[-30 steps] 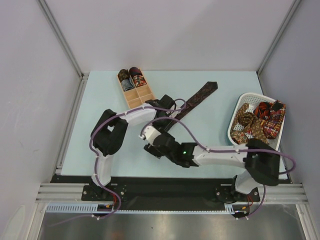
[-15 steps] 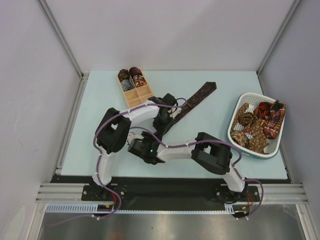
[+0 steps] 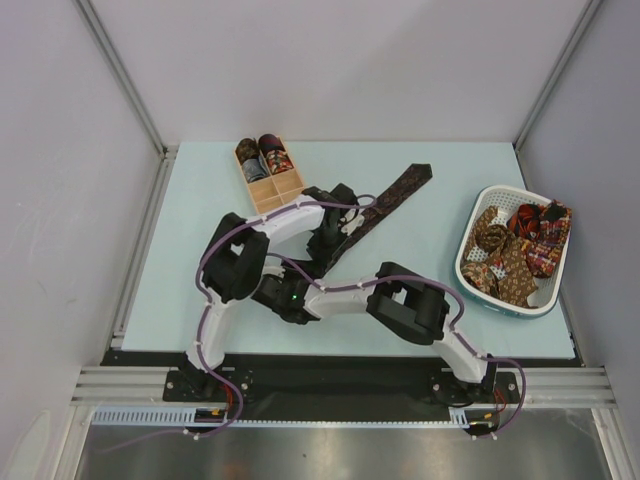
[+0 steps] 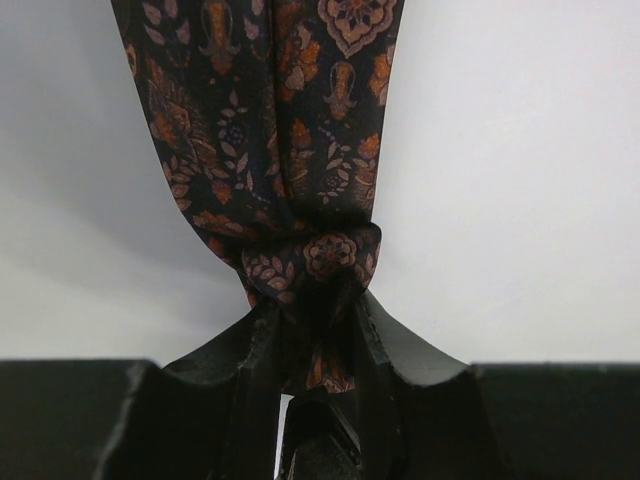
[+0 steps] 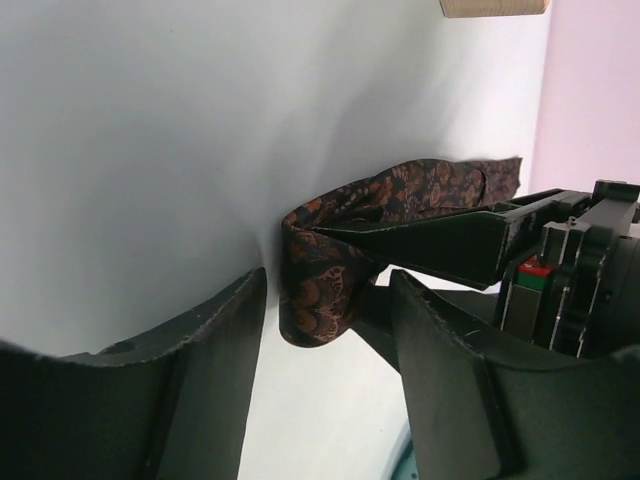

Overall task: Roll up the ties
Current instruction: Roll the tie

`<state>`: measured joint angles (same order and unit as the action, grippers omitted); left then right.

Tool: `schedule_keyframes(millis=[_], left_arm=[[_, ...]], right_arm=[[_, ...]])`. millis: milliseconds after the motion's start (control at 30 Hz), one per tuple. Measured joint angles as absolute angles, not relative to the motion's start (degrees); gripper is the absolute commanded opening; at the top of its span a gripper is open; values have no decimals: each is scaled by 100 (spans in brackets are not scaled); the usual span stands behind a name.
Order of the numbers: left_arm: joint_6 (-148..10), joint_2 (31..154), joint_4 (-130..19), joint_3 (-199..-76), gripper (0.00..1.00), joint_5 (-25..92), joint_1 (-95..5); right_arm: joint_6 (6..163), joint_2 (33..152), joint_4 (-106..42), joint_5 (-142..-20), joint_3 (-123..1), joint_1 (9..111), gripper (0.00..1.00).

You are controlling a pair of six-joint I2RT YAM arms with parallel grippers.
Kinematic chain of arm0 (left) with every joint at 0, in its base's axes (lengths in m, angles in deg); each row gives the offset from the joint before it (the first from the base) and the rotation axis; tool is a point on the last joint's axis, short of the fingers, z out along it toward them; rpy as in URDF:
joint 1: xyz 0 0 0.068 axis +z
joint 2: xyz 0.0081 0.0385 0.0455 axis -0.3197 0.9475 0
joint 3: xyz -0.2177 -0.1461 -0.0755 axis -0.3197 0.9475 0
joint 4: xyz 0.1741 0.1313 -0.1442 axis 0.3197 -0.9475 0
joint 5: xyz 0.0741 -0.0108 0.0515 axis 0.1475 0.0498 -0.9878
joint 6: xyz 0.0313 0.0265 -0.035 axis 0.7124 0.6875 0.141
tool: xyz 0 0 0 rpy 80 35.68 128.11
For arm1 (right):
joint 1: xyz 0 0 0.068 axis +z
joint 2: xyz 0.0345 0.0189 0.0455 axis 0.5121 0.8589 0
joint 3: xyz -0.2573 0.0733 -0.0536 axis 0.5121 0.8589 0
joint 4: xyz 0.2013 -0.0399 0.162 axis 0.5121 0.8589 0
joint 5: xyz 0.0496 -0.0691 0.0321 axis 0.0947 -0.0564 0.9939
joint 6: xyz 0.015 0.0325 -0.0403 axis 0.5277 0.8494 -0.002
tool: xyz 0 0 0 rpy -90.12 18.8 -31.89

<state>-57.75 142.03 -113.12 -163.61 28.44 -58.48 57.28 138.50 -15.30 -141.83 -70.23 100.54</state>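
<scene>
A dark maroon patterned tie (image 3: 395, 195) lies diagonally across the table, its pointed end toward the back right. My left gripper (image 3: 327, 243) is shut on the tie's folded near end; in the left wrist view the fabric (image 4: 270, 130) bunches between the jaws of that gripper (image 4: 312, 305). My right gripper (image 3: 305, 275) has come in from the near side. In the right wrist view it stands open (image 5: 328, 300), with the folded end (image 5: 325, 270) between its fingertips and apart from them. The left gripper's fingers (image 5: 430, 240) pinch that fold from the right.
A wooden compartment box (image 3: 280, 190) at the back left holds four rolled ties (image 3: 262, 155). A white basket (image 3: 468, 262) at the right edge holds several loose ties (image 3: 520, 240). Both arms cross over the table's middle.
The right arm has swung left and folded at the elbow, bringing its gripper up to the tie's held end, with its jaws somewhat narrower. The left gripper has kept its grip in place.
</scene>
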Motion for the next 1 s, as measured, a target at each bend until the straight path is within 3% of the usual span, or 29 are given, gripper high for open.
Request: schedule_keyframes(millis=[167,300,500,667,1000], left_arm=[[-5775,14264,-11435,-16472,33,2875,-5830],[-5775,14297,-11472,-16514,33,2910,-5798],[-5762,14308,-11485,-16527,38,2980,-5784],[-5688,14301,-11505,-16527,65,3028,-5782],[-5830,13521,-11017,-16536,93,3303,-5704]], right_arm=[[5678,13972,-1482,-14362,-7056,10054,47],[5689,14094,-1428,-14419,-7089,10032,28],[5756,14132,-1360,-14358,-7146,10021,23],[5780,14049,-1342,-14159,-7131,9975,23],[5800,13896,-1458,-13879,-6993,9907,21]])
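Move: The tie's rolled end is already pinched in the left hand's downward fingers, its middle about 1 cm to the left of that hand point. From the right hand, whose open fingers straddle it from the near side, it is some 1 cm ahead, 1 cm to the right and 1 cm lower. The flat tie's far end lies roughly 28 cm ahead and 27 cm right of the left hand; the compartment box is about 22 cm ahead and 17 cm left of the left hand. Easing about 1 cm down and slightly right, the right hand closes its fingers on the rolled end of the tie and keeps it pinched. Only then does the left hand open wide, let go of the roll and lift off some 6 cm, drifting about 2 cm forward and 2 cm right and tilting some 10 degrees as it clears. ##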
